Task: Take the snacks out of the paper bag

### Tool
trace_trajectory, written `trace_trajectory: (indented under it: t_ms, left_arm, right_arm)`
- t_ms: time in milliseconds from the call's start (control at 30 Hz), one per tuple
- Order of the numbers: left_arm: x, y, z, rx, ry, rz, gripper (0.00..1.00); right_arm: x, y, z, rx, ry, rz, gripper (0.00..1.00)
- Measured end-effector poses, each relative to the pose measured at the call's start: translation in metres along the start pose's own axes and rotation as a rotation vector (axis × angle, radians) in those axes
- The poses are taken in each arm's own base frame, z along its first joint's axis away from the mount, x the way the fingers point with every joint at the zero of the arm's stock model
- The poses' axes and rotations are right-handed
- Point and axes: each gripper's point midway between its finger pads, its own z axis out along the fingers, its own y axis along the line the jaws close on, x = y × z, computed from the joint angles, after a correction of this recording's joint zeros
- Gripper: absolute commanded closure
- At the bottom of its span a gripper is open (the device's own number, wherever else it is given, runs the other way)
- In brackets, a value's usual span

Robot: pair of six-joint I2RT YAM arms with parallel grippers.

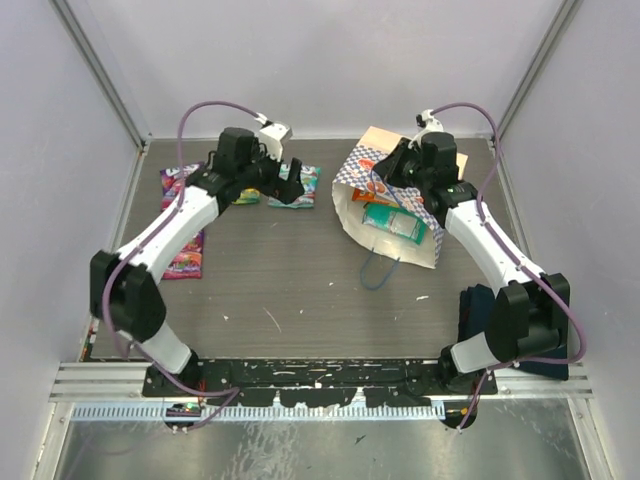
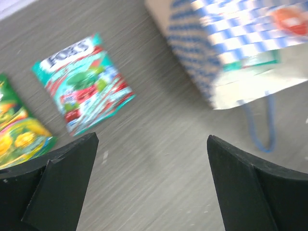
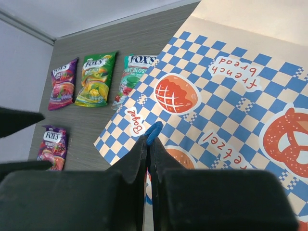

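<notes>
The paper bag [image 1: 372,160] lies on its side at the back right, mouth facing the near edge. My right gripper [image 3: 150,142] is shut on its upper blue cord handle [image 3: 154,131], holding the mouth open. Inside it show a teal snack [image 1: 393,223] and an orange one [image 1: 380,197]. The other handle [image 1: 380,272] lies on the table. On the table at back left lie a purple snack [image 1: 175,181], a green one [image 3: 96,79], a teal one [image 2: 82,89] and a second purple one [image 1: 187,255]. My left gripper [image 2: 151,139] hovers open and empty over the teal snack.
A dark blue cloth [image 1: 476,310] lies by the right arm's base. White walls close the table at the back and on both sides. Small white flecks dot the wood-grain tabletop [image 1: 290,290].
</notes>
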Motion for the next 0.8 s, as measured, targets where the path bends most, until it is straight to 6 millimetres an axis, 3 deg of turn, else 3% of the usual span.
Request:
trace_trajectory:
  t_ms: [67,133,233,367,500,600,800]
  left_arm:
    - [-0.014,-0.029,-0.016,0.055,-0.093,-0.014,0.02]
    - [-0.015,-0.064,-0.018,0.113,-0.137,-0.028,0.02]
    - [0.004,-0.122,0.002,0.184,-0.123,-0.089,0.00]
    - [0.048,-0.190,0.048,0.286,-0.101,-0.301,0.05]
    - [0.092,-0.223,0.095,0.327,-0.085,-0.560,0.02]
    - [0.106,-0.238,0.123,0.335,-0.068,-0.730,0.02]
    - [0.070,-0.246,0.137,0.349,-0.191,-0.995,0.02]
  right_arm:
    - [-0.001,0.000,0.001,0.009,-0.003,-0.005,0.99]
    - [-0.001,-0.002,0.001,0.021,-0.004,-0.007,0.99]
    - [-0.001,-0.004,0.001,0.030,-0.004,-0.005,0.99]
    - [-0.002,-0.003,0.001,0.031,-0.011,0.008,0.99]
    - [-0.003,-0.005,0.001,0.041,-0.015,0.012,0.99]
    - [-0.005,-0.008,-0.002,0.063,-0.024,0.004,0.99]
    - [-0.020,-0.007,-0.014,0.087,-0.082,-0.024,0.99]
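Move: The next snack, the teal one in the paper bag's mouth, lies about 25 cm right of the left hand, 4 cm back and 16 cm lower. The orange snack stands roughly 6 cm farther out and 5 cm left of it; the loose blue handle loop hangs some 10 cm back and 5 cm left of it. From the right hand, shut on the bag's other handle, the teal snack lies some 20 cm below, 5 cm back and 3 cm right. Right fingers keep their pinch on the upper handle, steady at first, then drawing it about 2 cm right and up. Meanwhile the empty left hand swings quickly some 25 cm right and 10 cm back, arcing up briefly then down to the bag's mouth, with a slight rise and forward turn at the end. It stays wide open, rolls its left side down some 50 degrees and levels its fingers towards the inside. ##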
